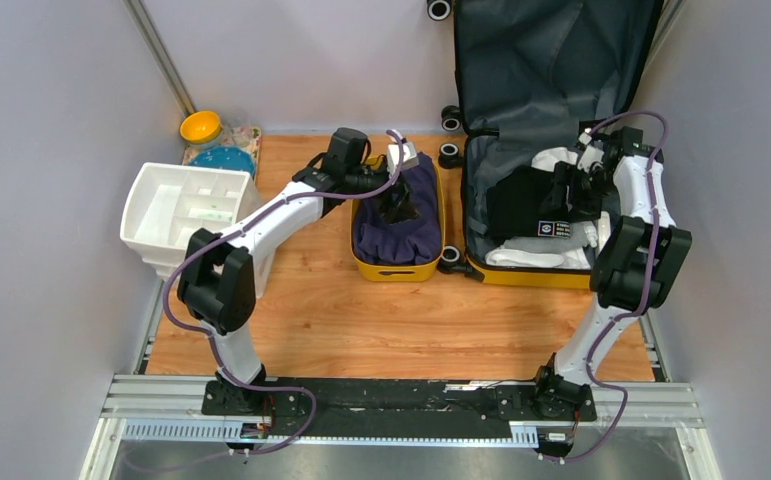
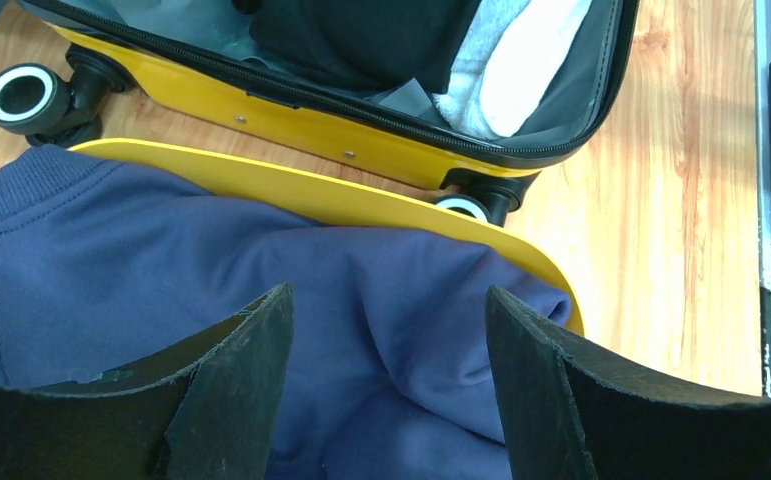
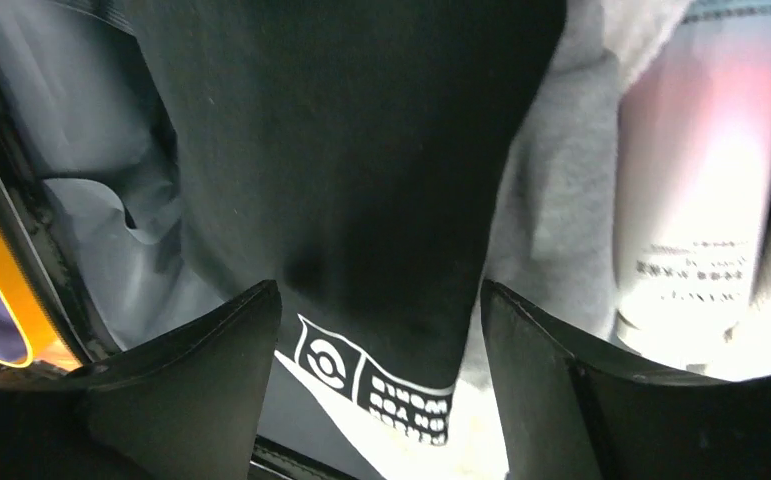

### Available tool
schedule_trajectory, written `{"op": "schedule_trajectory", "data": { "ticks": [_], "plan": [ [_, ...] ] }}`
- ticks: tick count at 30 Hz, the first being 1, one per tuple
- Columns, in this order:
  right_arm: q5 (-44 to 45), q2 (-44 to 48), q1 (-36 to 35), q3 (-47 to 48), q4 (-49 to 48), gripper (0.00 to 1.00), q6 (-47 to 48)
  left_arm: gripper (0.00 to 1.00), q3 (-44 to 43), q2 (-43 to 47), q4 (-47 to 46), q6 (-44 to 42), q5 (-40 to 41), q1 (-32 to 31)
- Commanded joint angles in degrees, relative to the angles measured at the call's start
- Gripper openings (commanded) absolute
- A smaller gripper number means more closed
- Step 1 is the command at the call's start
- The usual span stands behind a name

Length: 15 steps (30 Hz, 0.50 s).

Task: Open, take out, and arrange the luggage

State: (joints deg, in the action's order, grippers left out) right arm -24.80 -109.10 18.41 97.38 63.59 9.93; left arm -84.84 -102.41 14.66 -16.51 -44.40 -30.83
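The luggage (image 1: 531,275), a yellow suitcase, lies open at the right, its grey-lined lid (image 1: 551,60) standing against the back wall. Inside lie a black garment (image 1: 521,200) and white cloths (image 1: 531,255). My right gripper (image 1: 571,190) hangs open just over the black garment (image 3: 361,150), whose printed white label (image 3: 381,385) shows between the jaws of the gripper (image 3: 379,290). My left gripper (image 1: 398,205) stands open and holds nothing above a navy sweater (image 2: 161,260), which fills a small yellow tub (image 1: 391,270).
A white compartmented organiser (image 1: 186,205) sits at the left. Behind it are a yellow bowl (image 1: 201,127) and a blue plate (image 1: 224,160). A pale bottle-like item (image 3: 691,180) lies in the suitcase beside the garment. The suitcase wheels (image 2: 26,95) stand close to the tub rim (image 2: 291,190).
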Motion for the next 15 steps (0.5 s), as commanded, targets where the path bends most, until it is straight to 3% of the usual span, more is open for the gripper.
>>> {"op": "schedule_trajectory", "data": {
  "ticks": [1, 8, 10, 11, 14, 15],
  "plan": [
    [-6.49, -1.55, -0.83, 5.18, -2.07, 0.76, -2.99, 0.77, -2.61, -0.16, -2.97, 2.18, -1.56, -0.55],
    [-6.67, -4.89, -2.86, 8.00, -2.51, 0.71, -2.73, 0.77, -3.31, -1.56, -3.76, 2.45, -0.34, -1.51],
    [-6.84, -6.20, -2.86, 8.61, -2.51, 0.51, -2.46, 0.77, -5.85, -2.70, -3.58, 3.15, 0.28, -2.65],
    [-6.93, -6.47, -2.86, 8.70, -2.33, 0.29, -2.29, 0.77, -8.30, -4.10, -3.58, 3.68, 0.63, -3.09],
    [-8.07, -6.39, -1.46, 9.75, -1.11, 0.00, -1.23, 0.77, -13.57, -7.35, -5.24, 8.50, 3.69, -4.85],
    [-8.34, -6.13, -0.06, 10.10, -0.67, 0.00, -1.23, 0.77, -15.08, -8.32, -5.86, 9.99, 4.93, -5.38]
  ]
}}
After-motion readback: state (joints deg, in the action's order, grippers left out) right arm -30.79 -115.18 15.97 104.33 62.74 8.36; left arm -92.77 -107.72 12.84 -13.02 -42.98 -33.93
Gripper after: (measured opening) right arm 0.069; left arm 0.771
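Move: The black shirt in the open suitcase has its middle about 9 cm left of the right hand, 2 cm ahead and some 3 cm below. Its white label lies about 4 cm left and 3 cm back of that hand, the pink bottle 4 cm right and 4 cm back, and the white cloth 11 cm ahead and 4 cm left. From the left hand the shirt is roughly 26 cm right and level ahead, 11 cm lower; the blue sweatshirt sits straight below, some 12 cm. Slide the open right gripper forward and a little left, about 4 cm in all and staying low over the black shirt, then shut the fingers almost fully as it eases to a stop, pinching a fold of its cloth. Meanwhile carry the open left gripper right, about 4 cm and slightly up, from over the sweatshirt towards the suitcase. ##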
